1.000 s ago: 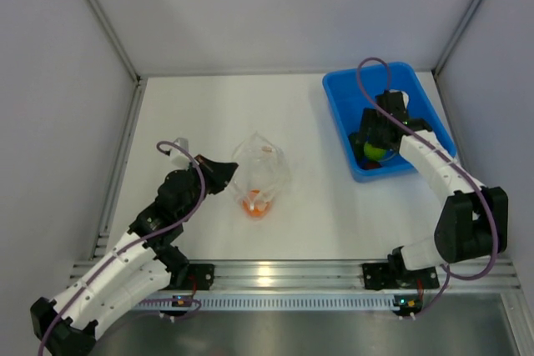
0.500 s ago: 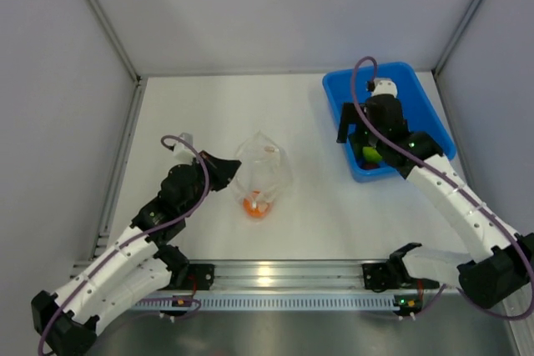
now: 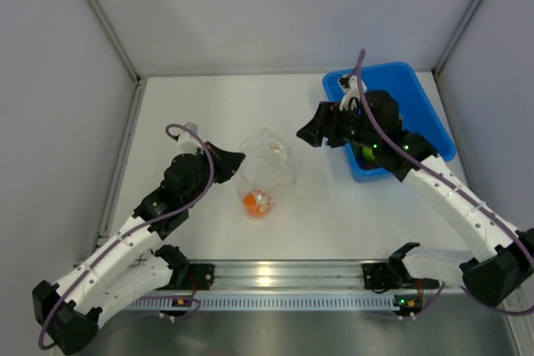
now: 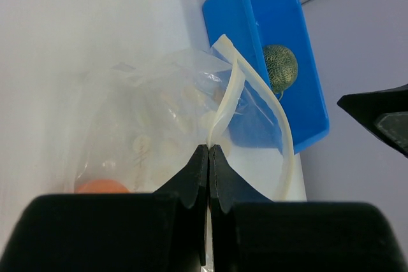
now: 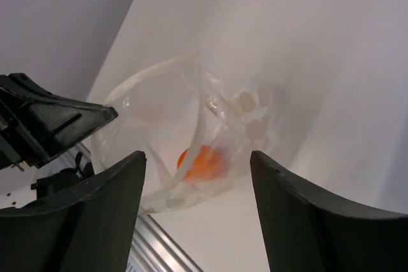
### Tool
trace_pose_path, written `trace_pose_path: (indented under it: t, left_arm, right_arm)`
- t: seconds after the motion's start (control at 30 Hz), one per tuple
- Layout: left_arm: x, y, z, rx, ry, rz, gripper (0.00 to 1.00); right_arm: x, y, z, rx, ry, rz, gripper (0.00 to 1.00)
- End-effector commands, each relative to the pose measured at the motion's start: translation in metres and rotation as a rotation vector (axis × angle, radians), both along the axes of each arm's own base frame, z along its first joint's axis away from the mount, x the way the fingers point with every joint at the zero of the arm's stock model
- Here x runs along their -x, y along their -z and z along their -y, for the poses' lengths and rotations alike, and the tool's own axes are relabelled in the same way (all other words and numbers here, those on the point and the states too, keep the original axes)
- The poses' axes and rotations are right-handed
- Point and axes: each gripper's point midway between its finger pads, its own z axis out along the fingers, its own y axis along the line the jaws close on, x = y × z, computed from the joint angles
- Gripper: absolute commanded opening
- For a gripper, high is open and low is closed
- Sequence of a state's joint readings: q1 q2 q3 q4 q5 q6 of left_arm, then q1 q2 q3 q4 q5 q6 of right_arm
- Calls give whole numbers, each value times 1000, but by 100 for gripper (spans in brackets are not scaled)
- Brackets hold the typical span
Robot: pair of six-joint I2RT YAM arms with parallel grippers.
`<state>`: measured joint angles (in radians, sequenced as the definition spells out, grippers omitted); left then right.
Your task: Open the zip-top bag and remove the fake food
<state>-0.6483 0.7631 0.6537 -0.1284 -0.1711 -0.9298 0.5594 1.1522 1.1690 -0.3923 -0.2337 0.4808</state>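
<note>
The zip-top bag (image 3: 267,164) stands at the table's middle, clear with white dots, its mouth gaping. My left gripper (image 3: 239,158) is shut on the bag's rim strip (image 4: 223,103) at the left side. An orange (image 3: 257,203) lies inside at the bag's bottom. My right gripper (image 3: 310,132) hangs open just right of the bag, nothing between its fingers; in the right wrist view the bag (image 5: 245,116) and the orange (image 5: 207,160) lie below its jaws. A netted melon (image 4: 280,68) and a green apple (image 3: 368,153) rest in the blue bin.
The blue bin (image 3: 417,89) sits at the back right, partly covered by my right arm. Grey walls close the table at back and sides. A metal rail (image 3: 275,274) runs along the near edge.
My right gripper has risen out of the blue bin and swung left to the bag's right side, leaving the green apple in the bin. The left gripper keeps hold of the rim.
</note>
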Motion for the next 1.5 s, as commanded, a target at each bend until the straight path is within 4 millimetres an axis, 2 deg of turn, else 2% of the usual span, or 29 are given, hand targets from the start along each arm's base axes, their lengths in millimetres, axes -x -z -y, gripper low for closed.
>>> trace_pose_path:
  t: [0.0, 0.03, 0.1, 0.13, 0.17, 0.2, 0.23, 0.27, 0.33, 0.37, 0.4, 0.43, 0.5, 0.57, 0.63, 0.77, 0.9, 0.97, 1.1, 1.3, 1.47]
  left_arm:
    - [-2, -33, 5, 39, 19, 69, 0]
    - [-3, -34, 6, 41, 20, 69, 0]
    - [-3, -36, 7, 51, 19, 67, 0]
    - [-3, -38, 7, 55, 19, 68, 0]
    - [-3, -39, 7, 62, 20, 66, 0]
    - [-2, -41, 10, 72, 29, 62, 0]
    - [-2, -43, 11, 81, 35, 60, 0]
    - [-1, -49, 14, 90, 47, 64, 0]
    - [0, -50, 22, 80, 91, 48, 0]
    - [1, -59, 25, 64, 113, 50, 0]
    - [-2, -52, 32, 36, 136, 25, 0]
    - [4, -55, 42, 34, 206, 14, 0]
    - [5, -56, 49, 34, 242, 1, 0]
    - [4, -56, 50, 42, 233, -8, 0]
    - [1, -56, 48, 47, 217, -9, 0]
    - [5, -58, 60, 100, 267, -19, 0]
    - [8, -46, 70, 177, 299, -59, 0]
    - [9, -37, 72, 228, 295, -64, 0]
    - [7, -19, 65, 213, 254, -82, 0]
    - [8, 2, 58, 165, 233, -96, 0]
    - [8, 6, 53, 149, 216, -96, 0]
  right_arm:
    - [13, -26, -40, -18, -53, 10, 65]
    - [12, -37, -44, -13, -31, 20, 62]
    - [16, -22, -54, 80, 12, -4, 53]
    - [16, -29, -57, 92, 27, 11, 51]
    - [12, -22, -57, 146, 80, 18, 47]
    - [23, -21, -68, 169, 60, 25, 46]
    - [25, -28, -73, 176, 60, 43, 44]
    - [28, -14, -79, 232, 53, 22, 42]
    - [33, -13, -86, 268, 56, 35, 39]
    - [34, -3, -89, 301, 52, 22, 36]
    - [38, 3, -92, 313, 40, 15, 35]
    - [40, 9, -93, 323, 40, 5, 35]
    - [45, 25, -94, 338, 37, -9, 34]
    - [49, 29, -92, 329, 48, -15, 34]
    - [54, 42, -93, 329, 53, -24, 33]
    - [54, 66, -97, 349, 57, -51, 32]
    - [51, 87, -102, 343, 83, -85, 31]
    - [50, 90, -108, 311, 87, -90, 31]
    - [57, 104, -119, 270, 57, -132, 31]
    - [78, 141, -139, 221, -49, -217, 34]
    - [83, 167, -136, 250, -33, -245, 35]
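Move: Some 12 cm to the right hand's left, 7 cm back and 22 cm below lies the orange, low in the clear bag. The bag's open mouth is nearer: about 9 cm left, 2 cm back and 8 cm lower. The blue bin's middle stands roughly 26 cm to the right and 18 cm ahead, about 20 cm below the right hand. From the left hand, still pinching the bag's edge, the orange is about 4 cm back, 3 cm right and 17 cm down. Swinging left across to the bag mouth, the right hand drifts back and narrows its fingers to about a third open, then dives some 18 cm down into the bag towards the orange, still edging back, its fingertips tipping steeply down. The left hand keeps its pinch, rises with the edge while shifting about 5 cm right, then sinks below its starting height, turning slightly clockwise and tipping down. ##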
